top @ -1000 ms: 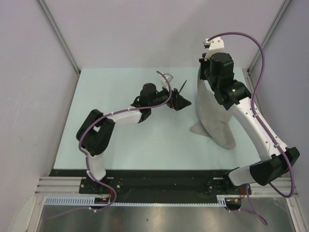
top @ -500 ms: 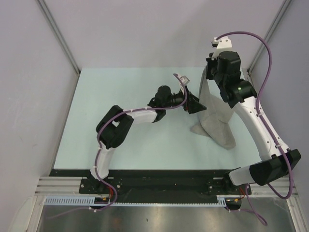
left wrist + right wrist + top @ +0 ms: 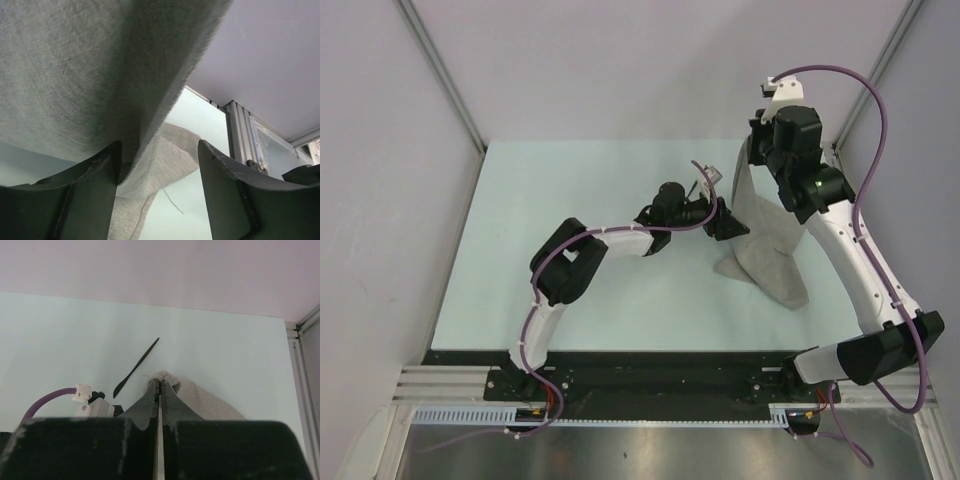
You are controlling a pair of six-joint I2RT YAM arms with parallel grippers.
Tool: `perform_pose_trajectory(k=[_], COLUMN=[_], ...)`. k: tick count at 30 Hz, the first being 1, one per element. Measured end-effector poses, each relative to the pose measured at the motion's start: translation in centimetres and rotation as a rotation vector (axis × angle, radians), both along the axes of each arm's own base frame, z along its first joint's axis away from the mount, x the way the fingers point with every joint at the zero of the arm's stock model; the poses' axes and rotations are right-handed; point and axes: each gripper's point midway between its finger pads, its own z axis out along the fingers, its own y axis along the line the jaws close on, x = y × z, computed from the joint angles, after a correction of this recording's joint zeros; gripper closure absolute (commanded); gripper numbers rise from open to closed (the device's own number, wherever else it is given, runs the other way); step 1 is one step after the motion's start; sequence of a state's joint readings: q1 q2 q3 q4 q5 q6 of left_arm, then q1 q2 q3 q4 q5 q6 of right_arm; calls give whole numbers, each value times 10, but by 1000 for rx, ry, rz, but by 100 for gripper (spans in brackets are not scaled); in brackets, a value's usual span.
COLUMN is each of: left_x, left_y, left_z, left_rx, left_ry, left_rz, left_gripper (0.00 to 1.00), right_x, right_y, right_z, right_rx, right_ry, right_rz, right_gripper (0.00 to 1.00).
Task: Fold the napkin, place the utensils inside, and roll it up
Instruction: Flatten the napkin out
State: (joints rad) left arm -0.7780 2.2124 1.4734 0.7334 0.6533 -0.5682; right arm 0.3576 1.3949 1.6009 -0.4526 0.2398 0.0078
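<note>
The grey-beige napkin [image 3: 765,240] hangs from my right gripper [image 3: 752,150], which is shut on a bunched top corner [image 3: 161,379]; its lower end rests on the table. My left gripper [image 3: 732,226] is at the napkin's left hanging edge. In the left wrist view the cloth [image 3: 85,70] drapes down between the open fingers [image 3: 235,200], close against the left finger, and neither finger visibly presses it. The thin black utensil [image 3: 135,367] lies on the table beyond the napkin, left of the right gripper's tip.
The pale green table [image 3: 570,200] is walled by grey panels on three sides. A metal frame rail [image 3: 242,135] runs along the right edge. The left arm's purple cable and white connector [image 3: 82,392] sit just below the utensil.
My left arm has stretched rightward from the table's middle to the napkin's hanging edge, its jaws narrowing. The right gripper has kept the napkin at about the same height.
</note>
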Motion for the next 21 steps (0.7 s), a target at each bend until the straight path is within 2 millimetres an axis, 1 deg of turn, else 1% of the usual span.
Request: perform_pose_trajectory(k=[3,6,9,10,13,14,15,17,19,21], left_x=[1,-2,-10,-12,-16,-17,-17,-16,-15,-14], left_y=[-2,-6,-11,-12,-15,-15,-15,-15,-11,-1], left_z=[-8,-22,-35,-38,-42,-43,-43,-45,-49,-55], left_rx=[16,41,66,72,84,86,86,88,97,126], left_ry=[-2,8,28,29,31,30,28,29,26,23], left_rz=[2,-2,-12,-17,-23,-23,-22,-11,13,56], left_gripper=[36,42,50,55,65,72,86,99,100,100], right_x=[0,0,0,0,0,0,-1,-1,-2,-5], right_y=[-2,-5,-8,-8,-12,-13,-14,-16,-17,-18], right_z=[2,2,2,3,8,11,15,21,25,24], right_rx=[3,4,3,4,7,9,13,17,20,16], right_ry=[-3,-3,-1,-2,-10,-15,-21,-32,-40,-31], right_rz=[-2,-8,-14,-15,-22,-25,-27,-31,-33,-33], right_gripper=[100,100,100,100,100,100,100,100,100,100])
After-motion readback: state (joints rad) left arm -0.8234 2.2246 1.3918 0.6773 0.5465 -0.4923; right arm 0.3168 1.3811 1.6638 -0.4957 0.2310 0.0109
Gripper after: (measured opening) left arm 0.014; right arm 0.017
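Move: The napkin's hanging edge, slanting down from the right hand, already runs between the left hand's open, right-pointing fingers; the spot to grip is about 5 cm below that hand, 1 cm back and 1 cm right. The napkin's lying part is centred some 12 cm to the left hand's right, level with it and 17 cm below. The knife lies about 24 cm ahead, 8 cm left and 17 cm below. From the right hand, the spot to grip is roughly 9 cm back, 2 cm left and 27 cm below. Downward about 5 cm and slightly back, the left hand slides its open fingers along the hanging edge of the napkin, then shuts them to pinch that edge, the hand tilting only slightly. The right hand, high up, keeps its closed grip on the napkin's corner and draws it some 2 cm up and 2 cm to the right. ##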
